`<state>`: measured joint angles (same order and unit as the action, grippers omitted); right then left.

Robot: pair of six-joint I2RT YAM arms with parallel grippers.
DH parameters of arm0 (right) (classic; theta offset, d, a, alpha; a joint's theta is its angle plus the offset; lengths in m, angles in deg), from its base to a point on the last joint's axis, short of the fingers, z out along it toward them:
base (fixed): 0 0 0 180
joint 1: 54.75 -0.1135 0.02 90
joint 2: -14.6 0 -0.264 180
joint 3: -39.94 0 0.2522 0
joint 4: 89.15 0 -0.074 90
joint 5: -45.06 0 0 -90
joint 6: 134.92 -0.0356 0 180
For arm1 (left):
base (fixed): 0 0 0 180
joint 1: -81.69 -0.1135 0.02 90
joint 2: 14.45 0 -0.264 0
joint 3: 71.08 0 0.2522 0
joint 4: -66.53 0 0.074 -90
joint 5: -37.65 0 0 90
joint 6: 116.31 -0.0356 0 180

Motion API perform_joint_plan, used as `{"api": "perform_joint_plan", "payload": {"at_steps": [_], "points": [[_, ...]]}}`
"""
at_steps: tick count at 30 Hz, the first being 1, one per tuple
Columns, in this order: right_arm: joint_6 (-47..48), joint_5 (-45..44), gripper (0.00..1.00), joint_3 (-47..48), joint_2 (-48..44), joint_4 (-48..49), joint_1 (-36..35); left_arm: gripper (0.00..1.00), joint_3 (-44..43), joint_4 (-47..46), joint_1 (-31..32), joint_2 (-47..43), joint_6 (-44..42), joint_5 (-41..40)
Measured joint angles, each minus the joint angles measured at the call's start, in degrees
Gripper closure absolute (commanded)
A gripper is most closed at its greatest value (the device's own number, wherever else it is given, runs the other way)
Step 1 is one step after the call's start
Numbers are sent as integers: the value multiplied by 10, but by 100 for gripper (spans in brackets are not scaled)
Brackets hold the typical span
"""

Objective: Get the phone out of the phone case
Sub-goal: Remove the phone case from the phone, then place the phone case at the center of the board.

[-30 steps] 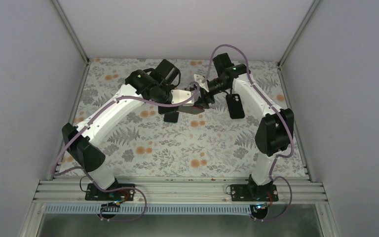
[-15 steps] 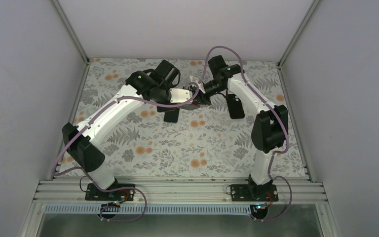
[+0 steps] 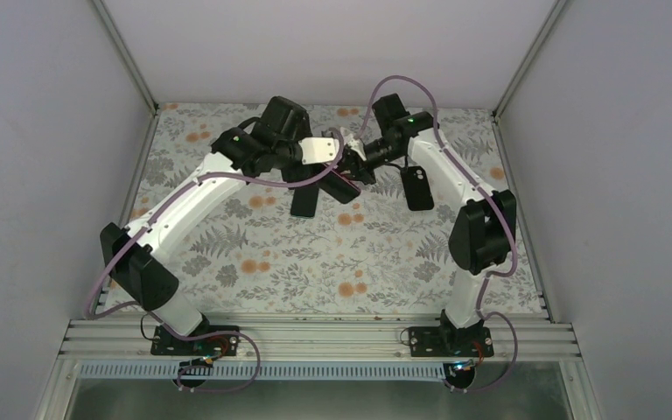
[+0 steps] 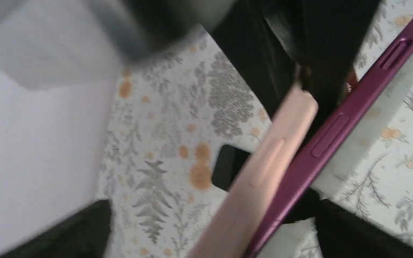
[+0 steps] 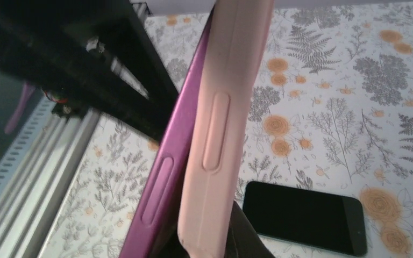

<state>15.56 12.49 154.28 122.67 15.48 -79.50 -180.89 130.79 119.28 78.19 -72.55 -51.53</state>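
A pink phone case [image 5: 223, 123] and a purple-edged slab [image 5: 164, 183] lie side by side, held edge-on in the air between the arms. They show as a dark red shape in the top view [image 3: 343, 185]. I cannot tell which holds the phone. My right gripper [image 5: 215, 239] is shut on the end of the pink case [image 4: 263, 166]. My left gripper [image 4: 209, 217] has its fingers spread. Its right finger [image 4: 349, 231] touches the purple slab [image 4: 328, 134]. Its left finger [image 4: 64, 234] stands clear of the pink case.
A black phone [image 3: 304, 203] lies flat on the floral cloth under the grippers, and also shows in the wrist views [image 5: 304, 215] [image 4: 227, 166]. A second black slab with a camera corner [image 3: 417, 187] lies to the right, beside the right arm.
My left wrist has risen and turned toward the back wall. The held pink and purple pieces have tilted with it. The right gripper has shifted slightly left.
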Motion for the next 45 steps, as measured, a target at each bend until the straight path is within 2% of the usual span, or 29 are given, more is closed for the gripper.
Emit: {"api": "perform_joint_plan", "payload": {"at_steps": [5, 13, 19, 25, 30, 34, 40, 45], "points": [[-38, 14, 97, 1, -3, 12, 3, 0, 13, -59, 3, -13, -2, 20], [-131, 123, 97, -17, -9, 73, 48, 0, 51, -208, 14, -40, 9, 52], [-114, 198, 97, 4, 17, -26, 52, 0, 45, -344, -6, -34, 23, 13], [-118, 203, 97, -13, 44, -79, 59, 0, 50, -377, -13, 25, 41, -9], [-130, 180, 96, -78, 58, -84, 74, 0, 108, -416, -9, 47, 50, -11], [-194, 148, 96, -97, 71, -22, 99, 0, 114, -432, -19, 63, 46, -21], [-243, 28, 96, -101, 71, 60, 157, 0, 114, -428, -87, 64, 32, -27], [-263, -71, 90, -106, 80, 69, 164, 0, 149, -424, -147, 34, 27, -21]]}}
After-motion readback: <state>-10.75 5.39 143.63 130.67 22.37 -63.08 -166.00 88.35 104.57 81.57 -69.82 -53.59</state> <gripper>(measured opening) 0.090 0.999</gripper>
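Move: The purple-rimmed phone, tilted partly out of its pink case, has its middle about 6 cm right, 3 cm back and 2 cm below the left hand, whose fingers are already mostly open. From the right hand, which grips the case, it is some 3 cm left and 2 cm back at the same height. A black phone lies roughly 9 cm ahead, 7 cm left and 23 cm below; a black phone case lies 11 cm ahead and 28 cm right, equally low. The pink case stays pinched in the right hand, which lifts it about 4 cm, then carries it down, right and forward to some 12 cm below its start, tipping and turning clockwise about 30 degrees. The left fingers open fully as that hand rises some 11 cm and moves forward, sinks back to its old height, then goes farther forward and left, away from the case. ##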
